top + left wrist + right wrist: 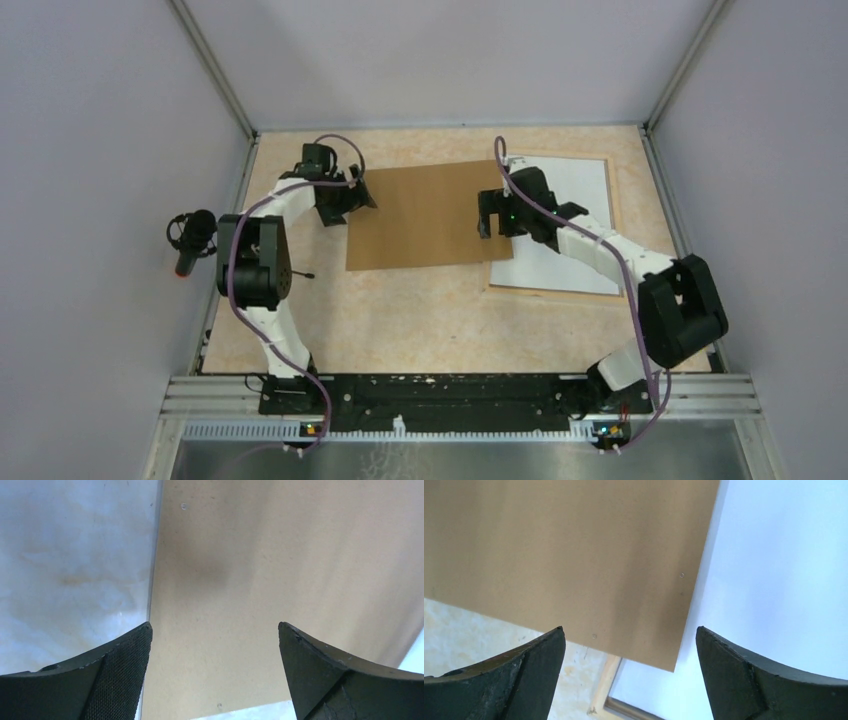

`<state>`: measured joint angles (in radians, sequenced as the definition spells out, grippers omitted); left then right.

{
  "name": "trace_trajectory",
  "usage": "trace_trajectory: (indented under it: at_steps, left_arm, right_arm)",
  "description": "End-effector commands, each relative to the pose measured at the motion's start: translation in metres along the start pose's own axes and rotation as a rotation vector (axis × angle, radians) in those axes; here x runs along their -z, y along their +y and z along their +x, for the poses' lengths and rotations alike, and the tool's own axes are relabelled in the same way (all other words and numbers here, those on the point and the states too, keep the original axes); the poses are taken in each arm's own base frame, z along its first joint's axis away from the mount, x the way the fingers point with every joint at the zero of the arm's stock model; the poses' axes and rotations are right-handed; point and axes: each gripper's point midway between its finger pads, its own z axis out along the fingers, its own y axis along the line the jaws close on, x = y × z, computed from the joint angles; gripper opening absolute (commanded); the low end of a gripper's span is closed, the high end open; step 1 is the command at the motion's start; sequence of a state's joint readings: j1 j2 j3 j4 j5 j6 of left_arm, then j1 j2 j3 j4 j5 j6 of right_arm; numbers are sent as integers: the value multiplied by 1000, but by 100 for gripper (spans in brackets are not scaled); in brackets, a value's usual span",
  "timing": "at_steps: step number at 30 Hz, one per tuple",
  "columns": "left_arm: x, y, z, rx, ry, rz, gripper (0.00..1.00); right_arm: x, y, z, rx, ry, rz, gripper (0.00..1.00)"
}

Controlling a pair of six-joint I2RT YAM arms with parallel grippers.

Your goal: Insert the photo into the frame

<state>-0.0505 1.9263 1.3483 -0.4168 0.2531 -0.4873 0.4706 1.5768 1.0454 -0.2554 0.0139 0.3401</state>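
Observation:
A plain brown backing board (425, 215) lies flat mid-table. To its right a large white sheet (570, 235), the photo lying plain side up, sits inside the frame, whose thin pale wooden strips (612, 205) show along the right and near sides. The board's right edge overlaps the sheet. My left gripper (345, 205) is open and empty over the board's left edge (152, 580). My right gripper (497, 215) is open and empty over the board's near right corner (671, 667). There the white sheet (774, 580) and a frame strip (605, 687) show.
The marbled beige table (420, 320) is closed in by grey walls on the left, far and right sides. A black camera or microphone (190, 240) hangs on the left wall. The arm bases stand on the rail (450, 395) at the near edge.

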Motion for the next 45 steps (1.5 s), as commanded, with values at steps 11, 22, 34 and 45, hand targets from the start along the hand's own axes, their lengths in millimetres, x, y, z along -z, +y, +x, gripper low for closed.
trace_trajectory:
  at_steps: [11, 22, 34, 45]
  left_arm:
    - [111, -70, -36, -78, -232, 223, 98]
    - [143, -89, -38, -102, -285, 300, 98]
    - [142, -92, -35, -92, -267, 325, 97]
    - [136, -89, -34, -87, -259, 322, 96]
  right_arm:
    - [77, 96, 35, 1393, -474, -32, 99]
    - [11, 113, 67, 1724, -336, 243, 94]
    - [-37, 108, 70, 1822, -321, 510, 75]
    - [-76, 72, 66, 1817, -258, 580, 61]
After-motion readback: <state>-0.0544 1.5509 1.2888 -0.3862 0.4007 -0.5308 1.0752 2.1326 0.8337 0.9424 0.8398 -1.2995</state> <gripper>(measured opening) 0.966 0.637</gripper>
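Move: The backing board lies flat just below the right hand: its middle is about 14 cm to the left, 6 cm ahead and 5 cm down. Its near right corner is some 6 cm back and 6 cm to the right. The frame, photo inside, is centred about 17 cm to the right and 3 cm ahead. From the left hand, the board's middle is about 18 cm to the right, 4 cm back and 2 cm below. The right hand brings its fingers astride the board's near edge, one above and one low beneath: up and back some 12 cm, down, then left and forward again, ending about 11 cm to the left and 5 cm lower. It rolls some 100 degrees, fingers levelling forward and closing by about a third. The left hand rises about 15 cm clear of the board, fingers open. ##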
